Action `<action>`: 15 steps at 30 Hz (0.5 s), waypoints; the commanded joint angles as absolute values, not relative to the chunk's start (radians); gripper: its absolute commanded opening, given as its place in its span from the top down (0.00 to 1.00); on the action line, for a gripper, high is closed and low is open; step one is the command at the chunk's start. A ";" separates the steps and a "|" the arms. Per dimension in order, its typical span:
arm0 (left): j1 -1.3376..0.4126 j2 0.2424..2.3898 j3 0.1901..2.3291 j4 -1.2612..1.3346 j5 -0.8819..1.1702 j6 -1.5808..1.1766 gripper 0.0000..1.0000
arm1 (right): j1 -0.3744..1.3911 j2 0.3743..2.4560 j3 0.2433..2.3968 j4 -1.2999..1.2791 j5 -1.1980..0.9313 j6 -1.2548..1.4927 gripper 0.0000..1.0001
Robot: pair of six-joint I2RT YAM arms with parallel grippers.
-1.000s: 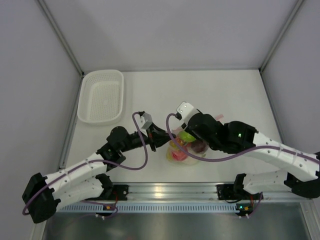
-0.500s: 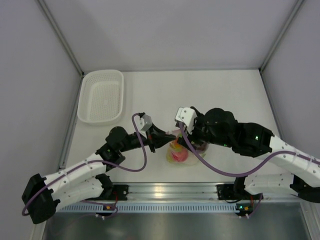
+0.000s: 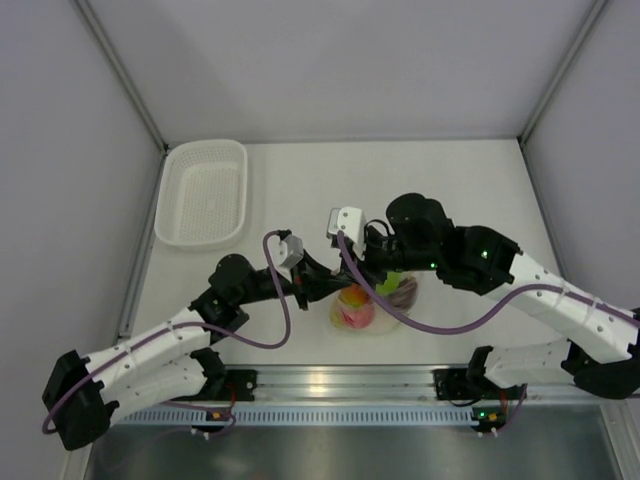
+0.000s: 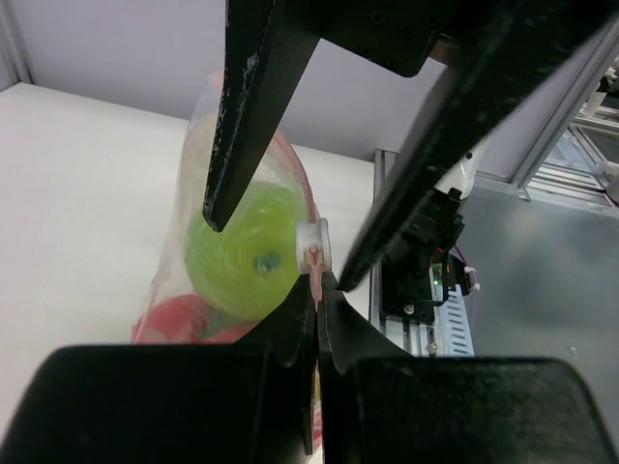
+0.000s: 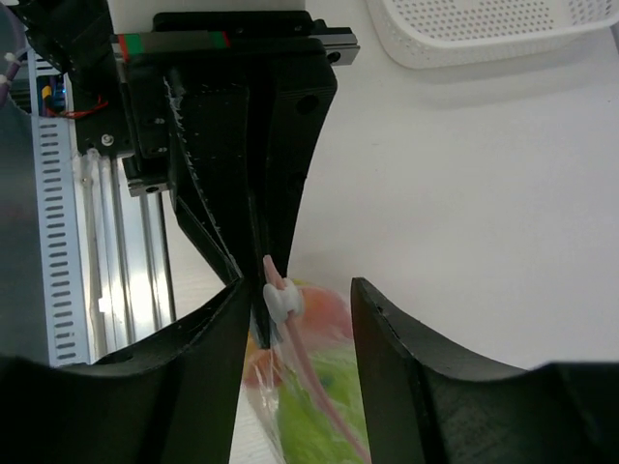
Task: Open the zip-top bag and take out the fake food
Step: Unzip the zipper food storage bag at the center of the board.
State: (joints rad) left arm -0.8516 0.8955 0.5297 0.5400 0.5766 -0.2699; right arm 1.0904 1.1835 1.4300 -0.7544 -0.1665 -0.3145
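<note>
The zip-top bag [image 3: 368, 308] stands on the table near the front edge, with its pink zip strip [image 5: 311, 379] uppermost. The fake food shows through the plastic: a green fruit [image 4: 242, 246], a red piece [image 4: 184, 319] and an orange-red piece [image 3: 356, 297]. My left gripper [image 4: 317, 282] is shut on the end of the zip strip, just below the white slider [image 4: 314, 242]. My right gripper [image 5: 300, 286] is open and straddles the slider [image 5: 280, 302]. Its left finger is close beside the slider, and its right finger stands well apart from it.
A white perforated basket [image 3: 203, 192] lies at the back left of the table and shows in the right wrist view as the basket [image 5: 484, 29]. The aluminium rail [image 3: 330, 380] with the arm bases runs along the near edge, close in front of the bag.
My right gripper has swung left over the bag to the slider end of the zip, next to my left gripper. The left arm and the bag have hardly moved.
</note>
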 commanded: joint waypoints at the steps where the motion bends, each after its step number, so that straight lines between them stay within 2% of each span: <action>1: -0.854 0.854 0.565 0.595 0.607 -0.249 1.00 | 1.039 1.193 1.488 -0.732 -0.281 -0.325 0.57; 8: -0.854 0.839 0.560 0.591 0.588 -0.239 1.00 | 1.014 1.206 1.489 -0.755 -0.333 -0.331 0.78; 9: -0.854 0.839 0.560 0.586 0.578 -0.238 1.00 | 1.012 1.210 1.493 -0.758 -0.333 -0.330 0.91; 15: -0.854 0.833 0.569 0.548 0.548 -0.219 1.00 | 1.008 1.201 1.464 -0.758 -0.327 -0.322 1.00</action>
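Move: Barely 1 cm back of the right hand point and about 1 cm lower sits the white zipper slider, already between that hand's open fingers. From the left hand, shut on the bag's corner, the slider is roughly 2 cm to the right and level. Inside the bag, the green fruit lies about 6 cm to the right hand's right, 2 cm ahead and 7 cm below; the red fruit about 7 cm back, 1 cm right, 9 cm below. Staying almost in place around the slider, the right hand shuts its fingers from about half open to nearly closed and pinches the slider from both sides, turning only some 5 degrees. Beside it the left hand keeps its pinch on the bag's corner, drifting no more than about 0.5 cm, so the zipper strip is held there. ##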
